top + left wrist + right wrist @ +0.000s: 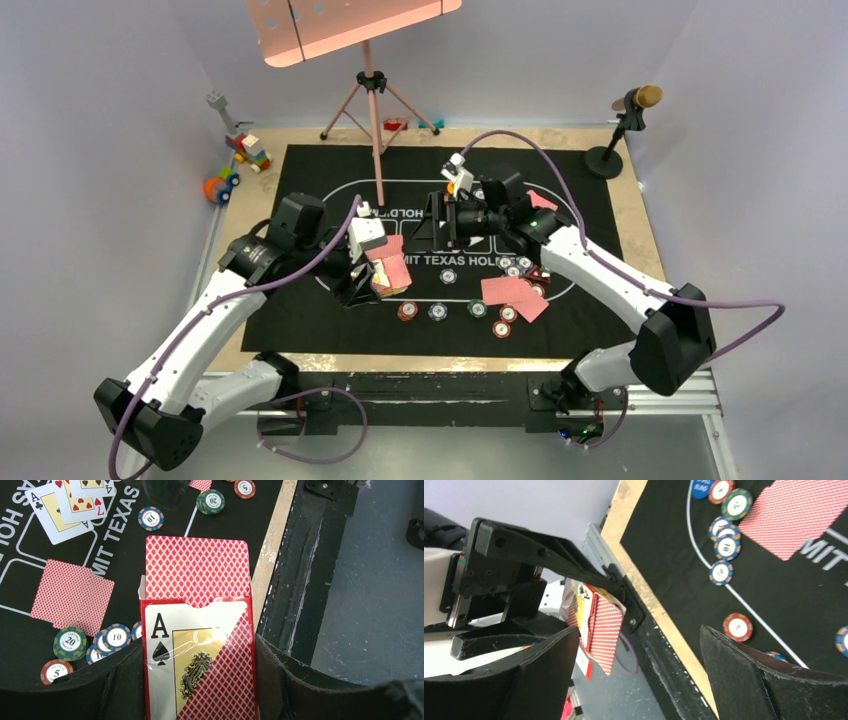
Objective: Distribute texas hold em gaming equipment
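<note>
My left gripper [200,652] is shut on the red card box [200,665], which stands upright with red-backed cards [197,570] sticking out of its top. From above, the box [387,265] hangs over the mat's left middle. My right gripper [432,215] stands open just to the right of the box, with nothing between its fingers [549,665]. In the right wrist view the box [601,625] shows beyond those fingers. Face-down cards [510,290] and poker chips [437,311] lie on the mat. Face-up cards [65,505] and more chips [70,642] appear in the left wrist view.
The black felt mat [300,170] covers the wooden table. A pink music stand [340,25] on a tripod [375,100] rises at the back. A microphone [637,100] stands back right, toy blocks [245,150] back left. A blue button disc [700,487] lies near the chips.
</note>
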Tool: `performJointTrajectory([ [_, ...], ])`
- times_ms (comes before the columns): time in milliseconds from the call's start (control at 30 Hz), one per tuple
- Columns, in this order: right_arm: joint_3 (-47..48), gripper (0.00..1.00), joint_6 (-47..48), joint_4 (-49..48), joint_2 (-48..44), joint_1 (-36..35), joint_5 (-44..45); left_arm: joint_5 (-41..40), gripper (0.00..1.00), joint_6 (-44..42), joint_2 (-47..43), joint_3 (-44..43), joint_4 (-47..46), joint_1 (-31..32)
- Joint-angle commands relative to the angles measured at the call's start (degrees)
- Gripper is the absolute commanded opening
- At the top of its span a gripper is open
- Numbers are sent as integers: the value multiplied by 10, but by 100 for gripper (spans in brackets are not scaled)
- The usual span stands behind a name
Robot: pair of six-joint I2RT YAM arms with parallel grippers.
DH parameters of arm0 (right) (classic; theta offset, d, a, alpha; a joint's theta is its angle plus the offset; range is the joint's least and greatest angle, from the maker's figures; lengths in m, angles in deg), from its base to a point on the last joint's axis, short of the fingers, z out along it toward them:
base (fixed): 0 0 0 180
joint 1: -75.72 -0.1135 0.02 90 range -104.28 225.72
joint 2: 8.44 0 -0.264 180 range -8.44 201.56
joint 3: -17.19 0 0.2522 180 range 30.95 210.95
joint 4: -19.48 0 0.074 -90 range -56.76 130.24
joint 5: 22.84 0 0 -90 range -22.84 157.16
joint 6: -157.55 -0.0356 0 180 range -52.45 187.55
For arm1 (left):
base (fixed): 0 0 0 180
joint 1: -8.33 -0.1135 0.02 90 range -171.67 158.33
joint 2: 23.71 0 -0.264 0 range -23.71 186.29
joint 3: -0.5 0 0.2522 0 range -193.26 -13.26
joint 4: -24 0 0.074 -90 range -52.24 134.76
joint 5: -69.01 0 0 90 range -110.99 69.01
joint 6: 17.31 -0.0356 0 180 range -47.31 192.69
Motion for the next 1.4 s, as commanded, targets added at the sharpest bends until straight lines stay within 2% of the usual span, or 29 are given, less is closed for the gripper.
performJointTrajectory([
  [0,-1,96,-31,-69,6,-31,-62,7,0,3,3,-28,-27,-2],
  [200,-20,97,-82,-153,37,-63,-93,8,0,4,5,-30,-28,-3],
  [533,-30,97,-98,-160,73,-74,-110,11,0,6,7,-42,-24,-2],
  [833,-79,72,-140,-214,61,-49,-122,19,0,8,6,-43,-24,-2],
  [1133,-119,42,-163,-247,40,-31,-119,24,0,11,5,-42,-25,-2],
  [1267,-121,33,-166,-249,32,-28,-119,25,0,11,4,-41,-24,-2],
  [1367,-123,29,-169,-249,22,-24,-119,25,0,11,3,-40,-25,-2],
])
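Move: Slightly behind the right hand, the playing cards poking out of the held box lie about 5 cm back, 5 cm left and 3 cm lower; from the left hand they are some 5 cm right, 1 cm ahead and 3 cm down. On the table, about 23 cm below the right hand, are a face-down card pair 8 cm ahead and 7 cm left, a single blue chip 2 cm ahead and 5 cm right, and the red chips 5 cm back and 3 cm left. Reaching back and left about 7 cm with open fingers, the right hand brings its fingertips over the jutting end of the cards, sinking some 3 cm on the way. It then closes from wide to about a third open while easing 2 cm back to the right, one finger over the cards' face, the wrist rolling roughly 15 degrees. The left hand keeps its grip on the card box. ##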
